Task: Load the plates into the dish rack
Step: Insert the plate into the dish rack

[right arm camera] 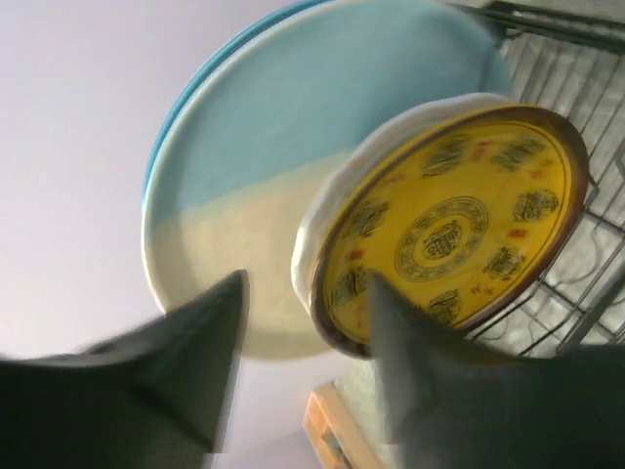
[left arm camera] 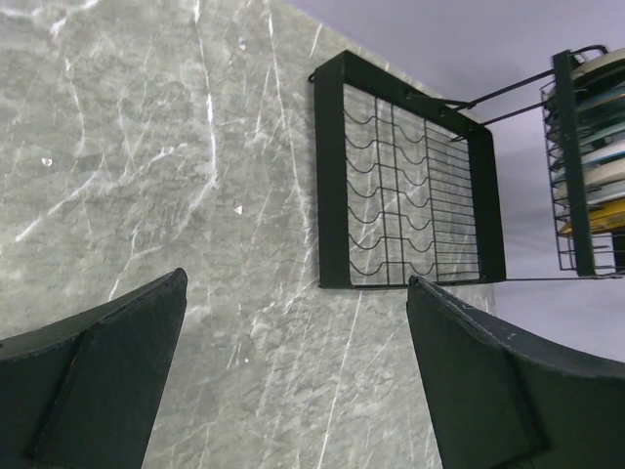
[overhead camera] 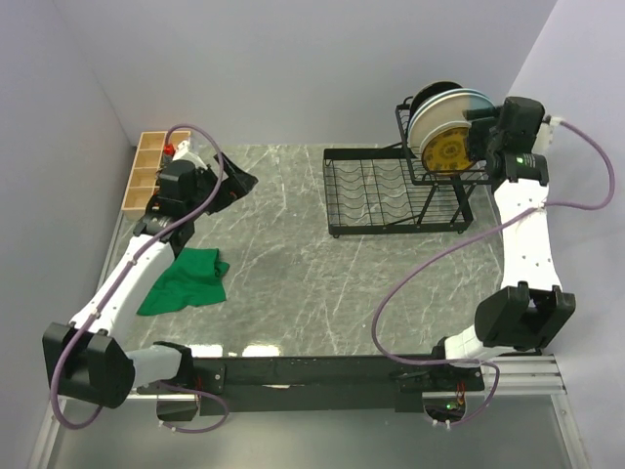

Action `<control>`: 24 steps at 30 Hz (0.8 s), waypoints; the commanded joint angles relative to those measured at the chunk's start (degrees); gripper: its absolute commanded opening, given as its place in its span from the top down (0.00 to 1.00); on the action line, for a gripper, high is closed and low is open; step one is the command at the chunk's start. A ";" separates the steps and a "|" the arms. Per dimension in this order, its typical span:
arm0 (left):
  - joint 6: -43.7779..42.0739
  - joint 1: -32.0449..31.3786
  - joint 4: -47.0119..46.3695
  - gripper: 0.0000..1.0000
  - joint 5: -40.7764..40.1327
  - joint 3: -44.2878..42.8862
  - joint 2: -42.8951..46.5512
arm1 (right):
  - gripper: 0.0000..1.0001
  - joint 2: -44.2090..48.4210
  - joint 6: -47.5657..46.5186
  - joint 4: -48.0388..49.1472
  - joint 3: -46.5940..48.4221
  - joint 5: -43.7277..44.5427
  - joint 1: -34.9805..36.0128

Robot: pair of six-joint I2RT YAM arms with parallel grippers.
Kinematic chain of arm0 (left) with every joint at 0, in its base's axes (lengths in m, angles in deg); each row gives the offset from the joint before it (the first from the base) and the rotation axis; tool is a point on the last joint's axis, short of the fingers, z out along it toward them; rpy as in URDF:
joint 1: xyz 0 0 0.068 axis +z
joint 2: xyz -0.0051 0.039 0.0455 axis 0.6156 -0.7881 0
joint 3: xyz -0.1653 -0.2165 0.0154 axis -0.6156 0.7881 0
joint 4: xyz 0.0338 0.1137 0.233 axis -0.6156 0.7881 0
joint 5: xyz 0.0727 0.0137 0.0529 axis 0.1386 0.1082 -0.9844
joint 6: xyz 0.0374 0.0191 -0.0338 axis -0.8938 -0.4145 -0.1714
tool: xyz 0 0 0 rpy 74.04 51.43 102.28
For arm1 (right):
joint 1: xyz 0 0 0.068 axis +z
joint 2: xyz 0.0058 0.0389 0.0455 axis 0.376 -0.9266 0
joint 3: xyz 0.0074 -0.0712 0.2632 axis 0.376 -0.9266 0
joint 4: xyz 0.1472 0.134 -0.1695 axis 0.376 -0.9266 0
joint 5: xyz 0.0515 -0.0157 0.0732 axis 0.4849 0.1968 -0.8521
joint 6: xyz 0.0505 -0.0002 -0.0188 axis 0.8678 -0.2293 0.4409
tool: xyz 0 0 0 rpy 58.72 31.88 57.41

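Note:
The black wire dish rack (overhead camera: 391, 195) stands at the back right, and its raised upper basket (overhead camera: 422, 147) holds several plates on edge. The front one is the yellow patterned plate (overhead camera: 451, 151) (right arm camera: 449, 230), with a large cream-and-blue plate (overhead camera: 444, 106) (right arm camera: 283, 166) behind it. My right gripper (overhead camera: 480, 132) (right arm camera: 308, 283) is at the basket with its jaws apart around the yellow plate's right rim; one finger stands clear of it. My left gripper (overhead camera: 234, 181) (left arm camera: 293, 381) hangs open over bare marble at the far left. The left wrist view shows the rack (left arm camera: 405, 210) and the plates (left arm camera: 596, 156).
A green cloth (overhead camera: 186, 278) lies crumpled on the left of the marble table. A wooden compartment box (overhead camera: 146, 171) sits along the left wall. The rack's lower slotted tray (left arm camera: 391, 186) holds nothing. Walls close in at the left, back and right.

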 commanded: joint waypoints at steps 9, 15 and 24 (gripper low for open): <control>-10.29 3.30 -0.09 0.00 0.88 -6.66 4.74 | 0.00 16.06 -71.90 -1.37 0.12 -28.62 -0.39; -14.70 4.97 2.02 0.01 2.56 -12.55 4.39 | 0.00 25.37 -75.29 -7.32 -4.09 -5.85 -0.74; -13.38 4.97 2.98 0.01 7.82 -13.09 4.91 | 0.00 34.26 -71.60 -6.37 -8.22 6.13 -0.74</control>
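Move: The right hand's fingers are already half open at the upper right rim of the yellow plate, whose middle lies about 4 cm to the left and 6 cm below, roughly 1 cm ahead. The small white plate stands 2 cm beyond it; the large blue-and-cream plate's middle is 5 cm ahead, 4 cm left and 2 cm below the hand. The lower rack tray lies some 22 cm left, 10 cm out and 33 cm down. From the left hand, the yellow plate is about 62 cm right, 10 cm ahead and 5 cm higher. The right hand opens its half-parted fingers wide and comes free of the yellow plate's rim, first lifting and swinging about 6 cm left while its pointing turns left, then drawing back towards the base to end some 19 cm back and 9 cm higher, its sideways swing undone and the wrist rolled nearly 70 degrees, left side down. The left hand, empty and open, rises about 10 cm clear of the table, drifts a little left and tips its fingers upward. ##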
